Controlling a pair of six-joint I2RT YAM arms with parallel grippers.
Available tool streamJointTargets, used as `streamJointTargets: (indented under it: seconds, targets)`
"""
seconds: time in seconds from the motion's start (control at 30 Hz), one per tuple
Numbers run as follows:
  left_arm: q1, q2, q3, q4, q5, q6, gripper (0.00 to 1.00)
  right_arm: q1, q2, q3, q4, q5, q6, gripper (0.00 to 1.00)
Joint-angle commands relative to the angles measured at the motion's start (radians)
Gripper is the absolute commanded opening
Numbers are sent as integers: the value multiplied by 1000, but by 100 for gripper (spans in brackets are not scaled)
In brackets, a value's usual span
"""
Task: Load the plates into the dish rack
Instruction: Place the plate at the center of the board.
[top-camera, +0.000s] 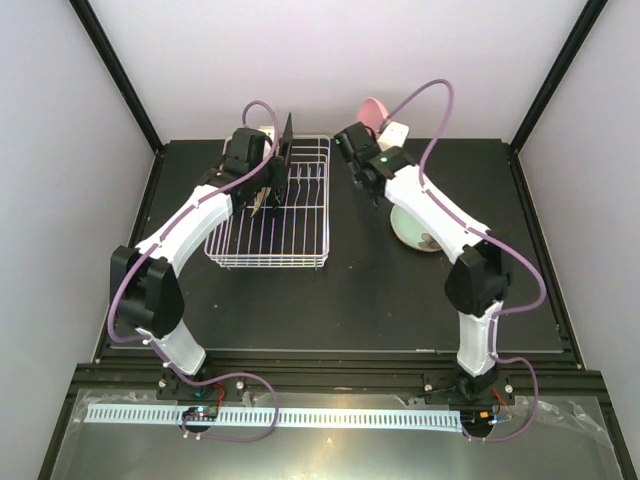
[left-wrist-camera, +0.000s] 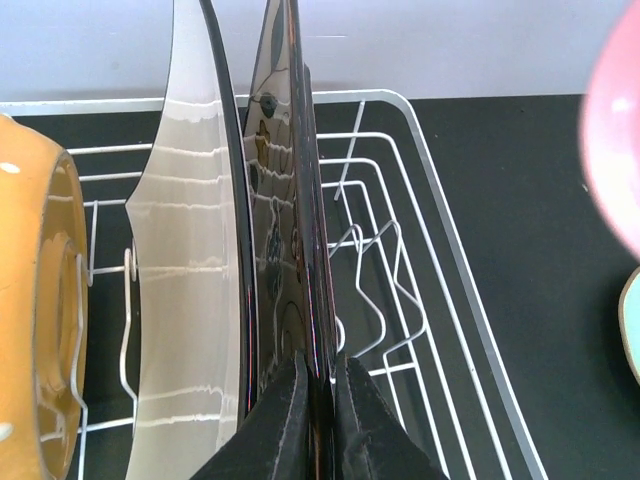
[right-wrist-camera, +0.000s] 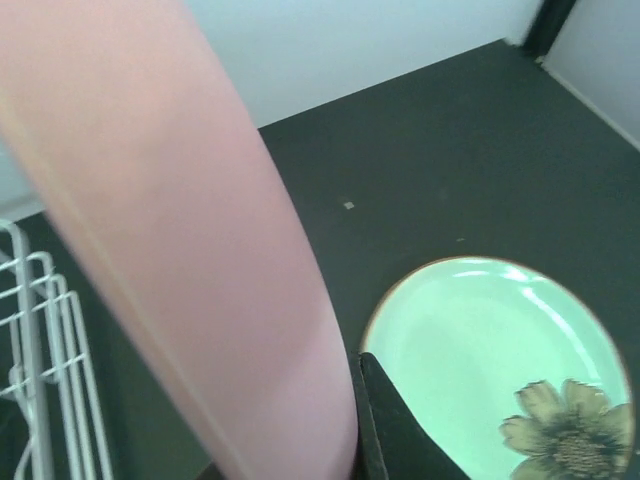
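The white wire dish rack (top-camera: 300, 235) stands left of centre. My left gripper (top-camera: 267, 195) is shut on the edge of a dark glossy plate (left-wrist-camera: 285, 200) held upright among the rack's tines (left-wrist-camera: 375, 290). A pale plate (left-wrist-camera: 190, 260) stands beside it, and the small orange plate (left-wrist-camera: 35, 300) stands further left. My right gripper (top-camera: 372, 130) is shut on the round pink plate (top-camera: 375, 108), held up at the back; the plate fills the left of the right wrist view (right-wrist-camera: 180, 230). The pale green plate with a dark flower (right-wrist-camera: 500, 370) lies flat on the table below.
The green plate (top-camera: 415, 232) lies right of the rack under the right forearm. The rack's near half (top-camera: 270, 250) holds nothing. The back wall is close behind both grippers.
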Motion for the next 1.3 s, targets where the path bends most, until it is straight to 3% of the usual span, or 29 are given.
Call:
streamJointTargets:
  seconds: [0.0,0.13,0.53,0.7,0.9,1.27]
  targets:
    - [10,70,-29,-111,30,17,4,-31,-129,-106,82,66,2,1]
    - [0,69,-31,-101,45,-3,10,-51,-196,-194,110,32,-31,1]
    - [-39,88,-43,-100,44,-42,15,-108,-305,-389,171,-116,-50,1]
    - [-41,68,-42,-110,32,-48,34,-117,-324,-405,177,-137,-57,1]
    - [-41,26,-12,-143,12,-37,43,-173,-322,-450,233,-299,-62,1]
    - [-40,-133,38,-91,61,-14,55,-250,-93,-181,131,-519,-152,1]
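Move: In the rack, the left fingers are already shut on the near edge of the upright flowered plate, whose middle lies about 7 cm ahead and 4 cm below them. Level with that middle, the beige plate stands some 4 cm to its left and the orange plate 11 cm to its left. From the right hand, already holding the pink plate, the green plate lies about 13 cm right, 4 cm back and 24 cm below; the rack's middle is some 26 cm left, 2 cm back and 19 cm below. Carrying the pink plate away from the rack towards the green plate, the right hand goes about 7 cm right, dips back some 4 cm and comes forward again, sinking and rolling its left side up. The left hand eases 3 cm right, then opens about halfway and lets go of the flowered plate while drawing back and down, rising again at the end. ##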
